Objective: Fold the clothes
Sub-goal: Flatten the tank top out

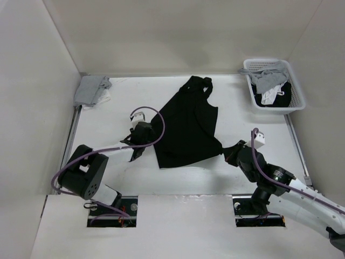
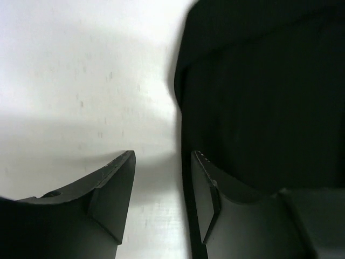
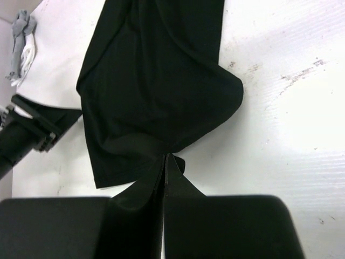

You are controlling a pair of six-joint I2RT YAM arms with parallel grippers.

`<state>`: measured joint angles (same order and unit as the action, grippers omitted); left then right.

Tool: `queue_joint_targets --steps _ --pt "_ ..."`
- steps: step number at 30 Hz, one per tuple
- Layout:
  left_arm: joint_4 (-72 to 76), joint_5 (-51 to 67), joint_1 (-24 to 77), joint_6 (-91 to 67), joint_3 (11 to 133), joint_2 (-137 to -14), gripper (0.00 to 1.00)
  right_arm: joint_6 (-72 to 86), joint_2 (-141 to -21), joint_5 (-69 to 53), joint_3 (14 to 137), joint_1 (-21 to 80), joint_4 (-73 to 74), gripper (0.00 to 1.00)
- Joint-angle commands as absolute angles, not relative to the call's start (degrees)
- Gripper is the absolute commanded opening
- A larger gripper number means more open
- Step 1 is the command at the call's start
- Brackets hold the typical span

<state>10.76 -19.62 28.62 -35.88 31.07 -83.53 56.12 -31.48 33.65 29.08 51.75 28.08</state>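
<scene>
The clothes are one black shirt (image 1: 186, 127) lying crumpled on the white table, also filling the upper right of the left wrist view (image 2: 264, 91) and the top of the right wrist view (image 3: 153, 81). My right gripper (image 1: 225, 152) is shut, its jaws pressed together on a bunched corner of the shirt (image 3: 167, 156) at the garment's right edge. My left gripper (image 1: 138, 144) stands open at the shirt's left edge (image 2: 161, 178). Bare table shows between its fingers, and its right finger (image 2: 207, 199) lies over the cloth's border.
A grey folded cloth bundle (image 1: 91, 90) lies at the back left corner. A white plastic basket (image 1: 273, 85) with grey and white garments stands at the back right. White walls enclose the table (image 1: 116, 176) on three sides.
</scene>
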Motion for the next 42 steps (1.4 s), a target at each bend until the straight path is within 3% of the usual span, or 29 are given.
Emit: queue_joint_targets --steps 1,8,10,12,14,22,28,32,36,42 --pt "20.8 -21.2 26.8 -35.2 35.1 -87.2 0.44 53.9 -31.9 31.8 28.8 51.0 23.3 0.0" --pt "25.5 -17.5 25.1 -33.8 42.3 -97.4 0.41 53.3 -31.9 30.5 27.5 50.7 21.7 0.0" --pt "26.6 -17.2 25.0 -34.1 43.2 -98.7 0.31 52.8 -31.8 29.9 27.0 50.2 21.2 0.0" --pt "27.2 -16.9 24.5 -34.3 44.2 -98.5 0.11 52.7 -31.6 29.2 26.4 49.6 20.9 0.0" --pt "25.4 -16.9 24.6 -34.8 44.6 -94.9 0.02 52.6 -30.6 29.2 25.8 48.7 21.1 0.0" --pt "-6.1 -23.3 29.5 -33.9 50.3 -68.0 0.02 50.2 -27.2 26.5 24.3 43.4 18.3 0.0" --pt "-28.8 -29.3 35.0 -34.1 60.4 -60.9 0.05 47.4 -28.4 21.5 23.3 39.3 11.7 0.0" --pt "-30.2 -28.7 32.5 -32.4 65.3 -68.1 0.06 46.3 -31.5 16.6 22.4 35.1 7.0 0.0" --pt "-21.7 -23.7 25.5 -29.5 73.8 -83.9 0.06 45.4 -36.6 11.6 22.7 28.6 1.7 0.0" --pt "-28.4 -15.0 20.5 -29.4 109.1 -116.9 0.06 45.1 -40.8 5.9 26.7 21.9 -0.5 0.0"
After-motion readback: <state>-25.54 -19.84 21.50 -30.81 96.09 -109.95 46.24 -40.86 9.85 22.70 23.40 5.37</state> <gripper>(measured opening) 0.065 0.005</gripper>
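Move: The tank top's left edge, where the open left fingers will close, lies some 8 cm ahead of the left hand, about 2 cm to its right and 2 cm below it. The straps are farther on, roughly 15 cm ahead and 19 cm to the right; the folded grey clothes stand 11 cm ahead and 25 cm to the left. From the raised right hand, which already holds a hem corner, that edge is about 20 cm ahead, 23 cm left and 14 cm down. The left hand slides low and forward about 8 cm along the tank top's left edge, closes its half-open fingers and pinches the edge, then pulls it up some 26 cm while drawing back, the fingertips tilting upward, before swinging it forward and down again with the tilt undone, fast and still going at the end. The right hand keeps its pinch on the hem corner above the table, almost in place at first, and then follows forward about 7 cm, drifting a little to the right and down. ##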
